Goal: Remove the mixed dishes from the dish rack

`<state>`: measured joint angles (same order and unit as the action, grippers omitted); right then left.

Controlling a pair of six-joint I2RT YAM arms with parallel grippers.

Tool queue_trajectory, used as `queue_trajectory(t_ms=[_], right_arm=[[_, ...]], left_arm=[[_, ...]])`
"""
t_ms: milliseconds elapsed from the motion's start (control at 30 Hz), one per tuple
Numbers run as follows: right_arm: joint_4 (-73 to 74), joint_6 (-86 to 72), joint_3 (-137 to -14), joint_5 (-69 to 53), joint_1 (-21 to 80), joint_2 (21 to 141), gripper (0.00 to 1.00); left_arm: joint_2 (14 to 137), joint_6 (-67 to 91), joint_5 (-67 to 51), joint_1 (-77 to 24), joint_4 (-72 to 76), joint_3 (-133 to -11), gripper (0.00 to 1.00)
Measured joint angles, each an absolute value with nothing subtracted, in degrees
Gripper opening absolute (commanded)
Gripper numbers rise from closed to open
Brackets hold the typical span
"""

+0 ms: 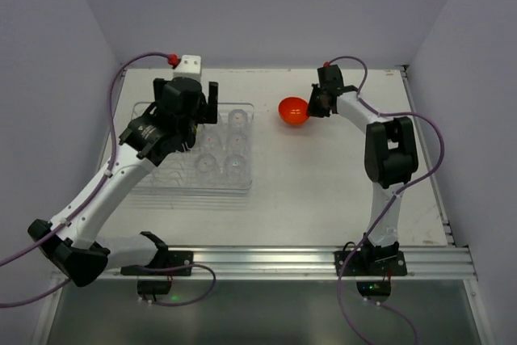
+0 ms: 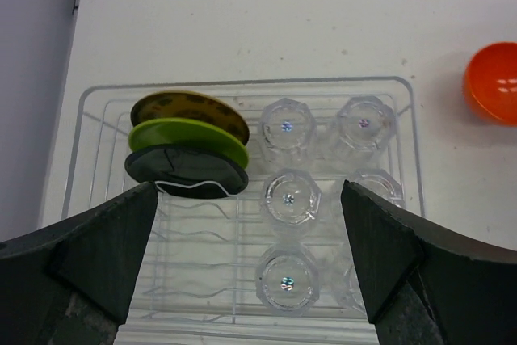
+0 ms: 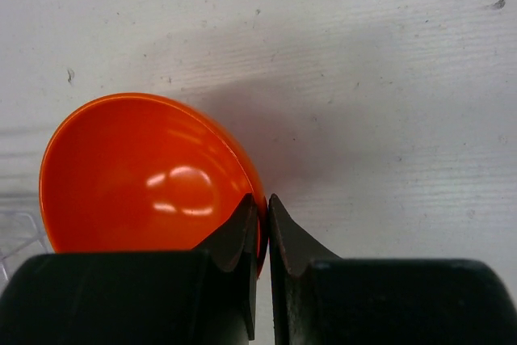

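Observation:
The clear dish rack [image 1: 194, 190] sits at the table's left. In the left wrist view its far-left part [image 2: 242, 84] holds three plates standing on edge: a yellow patterned plate [image 2: 190, 109], a green plate [image 2: 186, 136] and a black plate [image 2: 182, 171]. Several clear glasses [image 2: 288, 128] stand upside down on its right side. My left gripper [image 2: 246, 256] hangs open above the rack [image 1: 203, 107], with nothing between its fingers. Right of the rack, my right gripper [image 3: 263, 208] is shut on the rim of the tilted orange bowl [image 3: 145, 175] [image 1: 294, 111].
A white block with a red knob [image 1: 190, 62] is part of my left arm's wrist, above the rack. Grey walls close in on the left, the back and the right. The arms' metal mounting rail [image 1: 266, 262] runs along the near edge.

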<state>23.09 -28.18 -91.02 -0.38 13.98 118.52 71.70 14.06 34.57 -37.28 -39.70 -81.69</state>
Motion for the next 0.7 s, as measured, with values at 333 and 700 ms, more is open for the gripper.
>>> queue_trajectory(t_ms=[333,700], right_arm=[[17.3,-29.4,-86.2,2.0,14.4,118.3,0.25],[16.5,-29.8,-80.9,2.3,14.5,109.4,0.48]], left_arm=[[68.0,22.4,26.3,-25.5,-34.6,-70.2,1.0],[66.1,29.3,24.9,-22.5,-34.1,-68.8,1.0]])
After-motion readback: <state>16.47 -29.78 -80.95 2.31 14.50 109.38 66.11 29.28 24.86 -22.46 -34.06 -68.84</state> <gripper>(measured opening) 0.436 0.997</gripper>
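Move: The dark dish at the front of the stacked dishes lies about 10 cm ahead of the left gripper, 9 cm to its left and 23 cm below; the green dish stands right behind it, 2 cm farther out. The rack's middle glass is 6 cm ahead and 2 cm right of that gripper, 24 cm below. The orange bowl, its rim pinched by the right gripper, has its middle some 5 cm left, 1 cm ahead and 2 cm below that gripper. Bring the left gripper, fingers still wide open, about 5 cm left and nearly as far down towards the dark dish, swinging left first, turning counter-clockwise and rolling its left side down. Meanwhile open the right fingers to let go of the orange bowl's rim, sink about 3 cm while easing back 2 cm, then lift smartly off above the bowl. ##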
